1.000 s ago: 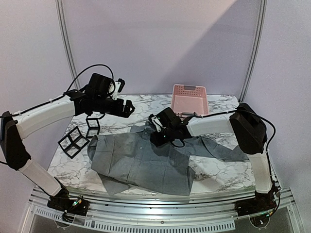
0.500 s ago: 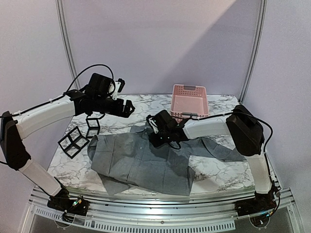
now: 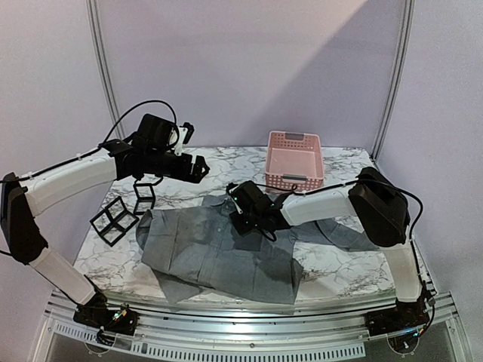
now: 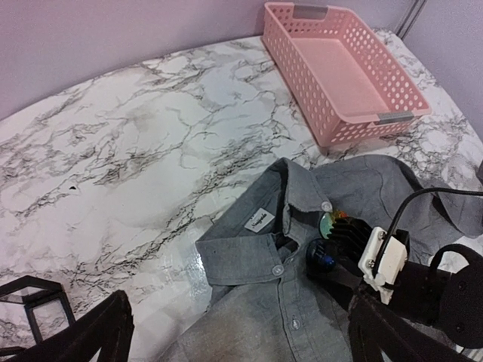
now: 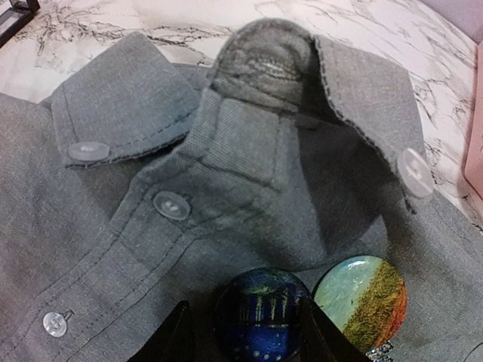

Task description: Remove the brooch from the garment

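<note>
The grey garment [image 3: 215, 253] lies spread on the marble table, collar toward the back. Two round brooches sit just below the collar: a dark blue brooch [image 5: 263, 320] and, to its right, a teal and orange one [image 5: 362, 298]. My right gripper [image 5: 249, 335] is low over the cloth and open, one finger on each side of the blue brooch, with a thin gap on the left side. From the left wrist view the blue brooch [image 4: 323, 259] shows beside the right gripper's body. My left gripper [image 3: 202, 167] hangs wide open and empty above the table's back left.
A pink basket [image 3: 293, 136] stands behind the garment at the back right, empty. Black wire cube frames [image 3: 113, 219] rest on the table's left side. The marble top [image 4: 136, 136] lies bare behind the collar.
My right gripper has turned a little in place over the garment, ending around the blue brooch. The left arm has not moved.
</note>
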Action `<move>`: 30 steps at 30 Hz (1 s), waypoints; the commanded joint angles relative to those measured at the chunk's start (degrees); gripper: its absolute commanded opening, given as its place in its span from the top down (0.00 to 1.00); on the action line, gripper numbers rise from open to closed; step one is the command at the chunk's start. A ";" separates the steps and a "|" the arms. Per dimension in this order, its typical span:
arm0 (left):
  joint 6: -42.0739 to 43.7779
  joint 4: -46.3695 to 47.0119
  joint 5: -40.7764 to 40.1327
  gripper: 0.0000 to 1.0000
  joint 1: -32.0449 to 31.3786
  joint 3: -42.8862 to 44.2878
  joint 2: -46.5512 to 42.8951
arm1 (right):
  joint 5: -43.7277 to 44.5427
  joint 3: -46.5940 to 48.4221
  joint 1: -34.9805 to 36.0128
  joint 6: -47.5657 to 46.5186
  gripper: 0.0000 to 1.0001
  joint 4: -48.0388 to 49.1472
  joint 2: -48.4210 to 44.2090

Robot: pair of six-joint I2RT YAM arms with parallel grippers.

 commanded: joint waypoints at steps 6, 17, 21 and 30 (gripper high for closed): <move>0.00 0.11 0.08 0.00 0.45 -0.97 -1.06 | 3.93 -3.33 0.39 0.17 0.62 -5.21 -0.10; -0.21 0.20 0.90 0.01 0.45 -1.05 -0.31 | 0.42 -5.22 0.24 3.18 0.90 -1.97 -2.24; -0.88 0.34 2.40 0.00 0.45 -1.08 0.51 | -1.73 -6.62 0.13 4.80 0.95 -0.38 -3.54; -1.21 0.52 3.04 0.01 0.38 -1.26 0.87 | -3.86 -8.91 -0.23 6.35 1.00 1.72 -5.44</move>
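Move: The blue round brooch sits between the right hand's half-open fingertips, its middle about 1 cm ahead and 1 cm below. From that hand, the green round brooch is some 3 cm ahead and 2 cm right, and the leaf brooch 4 cm right and 1 cm ahead; the pink basket is about 27 cm ahead and 17 cm right. From the left hand, the blue brooch lies roughly 13 cm right, 3 cm ahead and 19 cm below. The blue brooch is what the right hand's fingers close over, but they shut completely from about half open, with nothing between them. Meanwhile the hand eases about 1 cm right, then draws back about 1.5 cm, staying low over the garment with hardly any wrist turn, and ends with the shut tips at the brooch's near-left rim. ##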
